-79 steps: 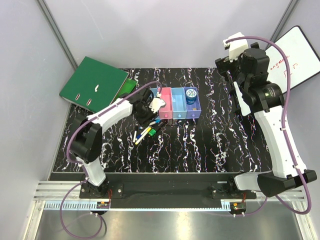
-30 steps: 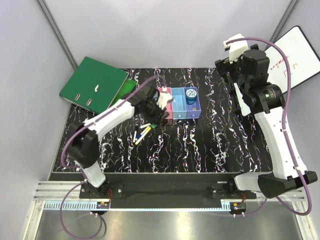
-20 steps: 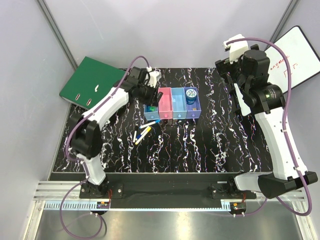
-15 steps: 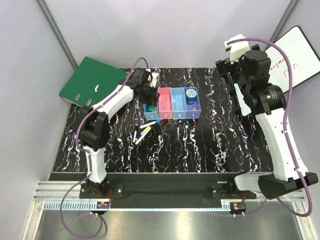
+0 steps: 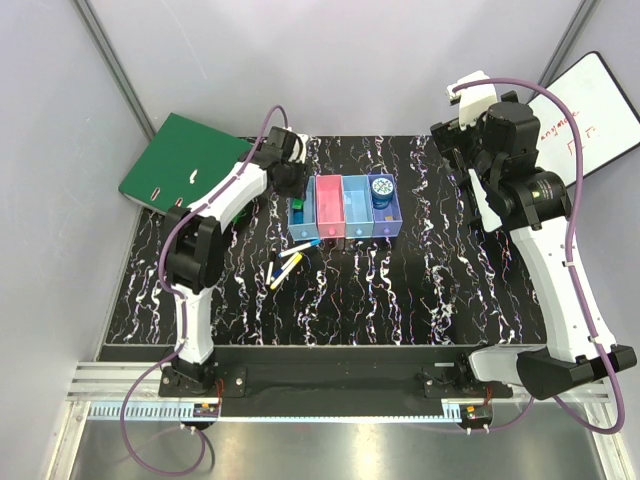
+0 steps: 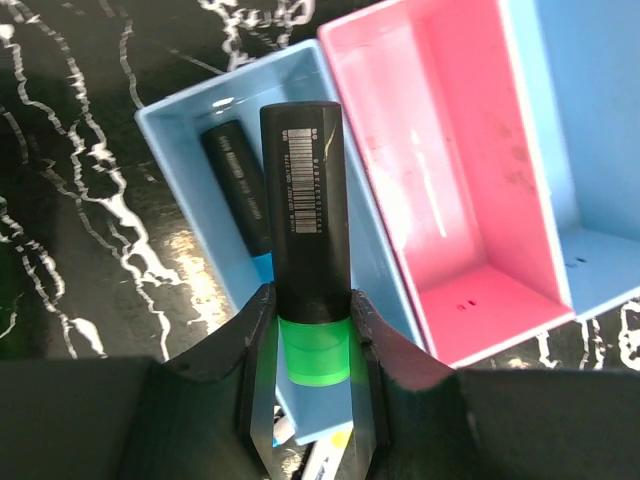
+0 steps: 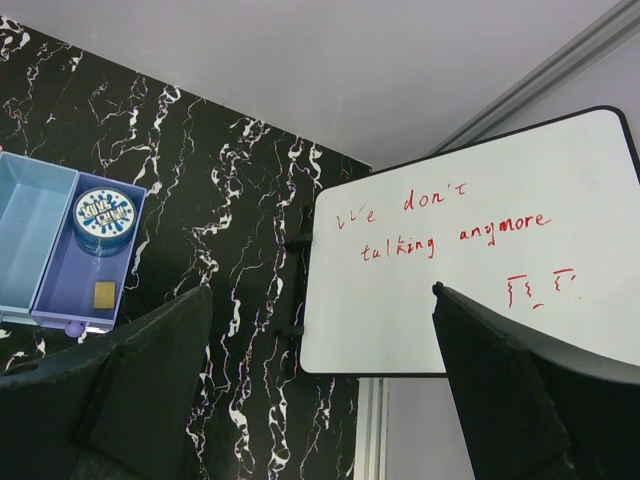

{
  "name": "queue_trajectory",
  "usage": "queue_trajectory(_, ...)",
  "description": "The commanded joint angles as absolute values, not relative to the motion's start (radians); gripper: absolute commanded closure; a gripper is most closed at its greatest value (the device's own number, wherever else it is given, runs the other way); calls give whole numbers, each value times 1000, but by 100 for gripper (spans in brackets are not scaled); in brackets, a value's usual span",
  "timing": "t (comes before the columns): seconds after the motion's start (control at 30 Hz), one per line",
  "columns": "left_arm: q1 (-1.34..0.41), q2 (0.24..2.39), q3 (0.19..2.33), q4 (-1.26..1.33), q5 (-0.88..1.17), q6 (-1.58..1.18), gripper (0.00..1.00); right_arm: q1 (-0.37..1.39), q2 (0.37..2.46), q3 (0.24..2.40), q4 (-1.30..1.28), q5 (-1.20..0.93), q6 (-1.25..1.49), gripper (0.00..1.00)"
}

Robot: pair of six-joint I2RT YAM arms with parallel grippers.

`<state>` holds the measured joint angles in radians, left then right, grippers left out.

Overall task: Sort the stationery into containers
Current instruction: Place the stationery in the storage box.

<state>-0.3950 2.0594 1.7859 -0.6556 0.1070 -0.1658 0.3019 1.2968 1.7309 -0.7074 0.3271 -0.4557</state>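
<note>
My left gripper [image 6: 310, 345] is shut on a black marker with a green band [image 6: 305, 240], held above the leftmost light blue bin [image 6: 175, 140], where another dark marker [image 6: 240, 185] lies. In the top view the left gripper [image 5: 290, 176] hangs at the back left end of the containers [image 5: 345, 208]. The round blue tin [image 5: 381, 190] [image 7: 105, 218] sits in the purple bin [image 7: 70, 290]. Loose pens [image 5: 287, 262] lie on the table in front of the row. My right gripper [image 7: 320, 300] [image 5: 455, 130] is raised at the back right, open and holding nothing.
A large green ring binder [image 5: 185, 160] lies at the table's back left corner. A whiteboard with red writing [image 5: 590, 115] [image 7: 480, 270] leans at the back right. The pink bin [image 6: 450, 180] and a second light blue bin [image 6: 590, 150] stand right of the held marker.
My left gripper has swung from the front of the bins to their back left end with the green-banded marker in it. The right arm has stayed still.
</note>
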Motion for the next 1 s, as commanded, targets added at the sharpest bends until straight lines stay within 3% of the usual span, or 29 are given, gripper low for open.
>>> queue_trajectory(0.0, -388, 2088, 1819, -635, 81, -167, 100, 307, 1285, 1746, -693, 311, -448, 0)
queue_trajectory(0.1, -388, 2100, 1822, -637, 81, -161, 99, 308, 1284, 1744, -695, 313, -449, 0)
queue_trajectory(0.27, -388, 2118, 1836, -637, 110, -146, 92, 307, 1279, 1736, -695, 313, -449, 0)
queue_trajectory(0.33, -388, 2120, 1841, -637, 132, -138, 85, 307, 1279, 1738, -696, 314, -449, 0)
queue_trajectory(0.47, -388, 2120, 1844, -637, 141, -135, 81, 308, 1281, 1740, -695, 314, -451, 0)
queue_trajectory(0.5, -388, 2118, 1844, -637, 146, -137, 79, 307, 1279, 1740, -695, 314, -451, 0)
queue_trajectory(0.53, -388, 2118, 1845, -637, 149, -133, 68, 307, 1279, 1740, -693, 314, -451, 0)
queue_trajectory(0.67, -388, 2117, 1853, -637, 196, -126, 63, 307, 1278, 1736, -692, 316, -451, 0)
queue_trajectory(0.77, -388, 2118, 1859, -637, 218, -121, 49, 307, 1276, 1740, -693, 318, -451, 0)
queue_trajectory(0.97, -388, 2120, 1864, -637, 229, -114, 39, 307, 1273, 1738, -692, 318, -453, 0)
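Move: The left hand already holds the black green-capped marker over the storage box's left blue compartment, whose middle is almost straight below, about 5 cm down and 1 cm to the right. The blue-capped marker lies in it about 1 cm to the hand's left, level with it and 6 cm down; the pink compartment's middle is 8 cm right, the white pen 12 cm back. From the right hand the blue compartment lies some 9 cm ahead, 33 cm left and 36 cm below. The left hand sinks about 3 cm into the left blue compartment with the green-capped marker still pinched near its cap, the fingers pointing down and forward and the wrist nearly unturned. Near the bottom of that dip the fingers begin to part, and as they spread to roughly twice their gap and let go of the marker, the hand eases up about 1 cm and drifts some 1.5 cm right. ##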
